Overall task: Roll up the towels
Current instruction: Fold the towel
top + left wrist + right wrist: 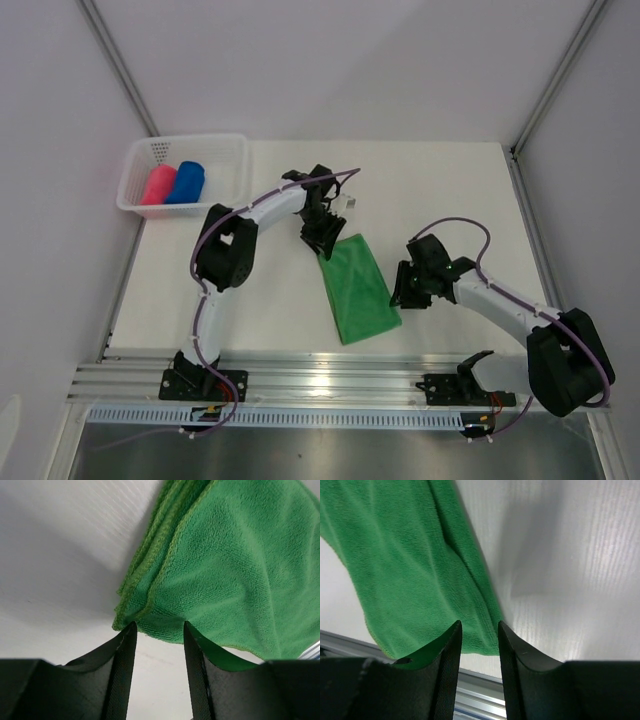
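Observation:
The green towel [358,290] lies flat on the white table as a long folded strip, running from the middle toward the near edge. My left gripper [325,240] stands open at its far end; in the left wrist view the towel [235,570] has its layered edge right at the tips of the gripper [157,627], with bare table between the jaws. My right gripper [405,290] is open beside the strip's near right side; its wrist view shows the towel [405,570] with its corner just ahead of the gripper [479,625]. A pink towel [157,186] and a blue towel [186,182] lie rolled in the basket.
The white mesh basket [190,140] stands at the table's far left corner. An aluminium rail [330,380] runs along the near edge, just past the green towel's near end, and shows below the right jaws as the rail [480,700]. Grey walls close in both sides.

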Tool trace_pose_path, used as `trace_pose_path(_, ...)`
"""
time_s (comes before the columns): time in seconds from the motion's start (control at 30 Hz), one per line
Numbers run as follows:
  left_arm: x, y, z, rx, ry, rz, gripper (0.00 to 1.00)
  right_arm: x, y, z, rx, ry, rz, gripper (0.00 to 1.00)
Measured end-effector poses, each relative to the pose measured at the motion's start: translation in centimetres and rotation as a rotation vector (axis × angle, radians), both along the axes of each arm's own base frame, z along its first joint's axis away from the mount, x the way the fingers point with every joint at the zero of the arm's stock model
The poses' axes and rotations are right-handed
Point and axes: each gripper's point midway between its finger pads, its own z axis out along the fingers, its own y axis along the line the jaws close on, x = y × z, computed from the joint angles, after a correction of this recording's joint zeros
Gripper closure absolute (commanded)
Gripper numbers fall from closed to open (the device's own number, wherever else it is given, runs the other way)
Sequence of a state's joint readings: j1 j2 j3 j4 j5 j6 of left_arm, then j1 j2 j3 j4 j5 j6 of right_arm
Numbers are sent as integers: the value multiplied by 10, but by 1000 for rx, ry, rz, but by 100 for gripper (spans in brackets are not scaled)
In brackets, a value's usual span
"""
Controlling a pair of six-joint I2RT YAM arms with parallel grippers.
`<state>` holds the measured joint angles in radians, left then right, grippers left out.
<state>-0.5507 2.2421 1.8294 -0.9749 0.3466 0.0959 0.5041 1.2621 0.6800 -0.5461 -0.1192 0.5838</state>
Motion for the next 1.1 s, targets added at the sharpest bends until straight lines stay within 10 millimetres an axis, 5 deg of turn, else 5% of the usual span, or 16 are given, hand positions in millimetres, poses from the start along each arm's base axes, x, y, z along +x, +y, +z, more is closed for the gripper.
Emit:
trace_pose_path(0.17,-1,4,-1,18,5,4,52,-3,8,3,59,-13,14,61)
trace_pose_path(0.37,1,7,-2,29,-1,10,64,-18,6,-7,70,27,26,62)
trace_pose_path(0.67,-2,4,-2,-4,23,0,99,-26,2,-21,48,70,25,64)
trace_pose_path(0.9,-3,4,-3,-20,40,-3,99,-30,0,-25,46,82,23,90)
trace_pose_path(1.1,7,18,-6,14,16,15,99,-32,1,-27,57,84,21,98)
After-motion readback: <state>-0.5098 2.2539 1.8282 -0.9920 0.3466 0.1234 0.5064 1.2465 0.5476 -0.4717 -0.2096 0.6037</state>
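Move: The green towel's far-left corner lies just about 1 cm ahead, 1 cm to the left and 1 cm below the left hand. Its far-right corner is some 9 cm to the left hand's right and 3 cm farther out. For the right hand, the towel's near-right corner is about 3 cm back, straight in line sideways and 3 cm below; the near-left corner lies roughly 8 cm back and 13 cm to that hand's left. Right hand sinks back about 4 cm; both grippers shut, pinching opposite towel corners; the left then edges left. ##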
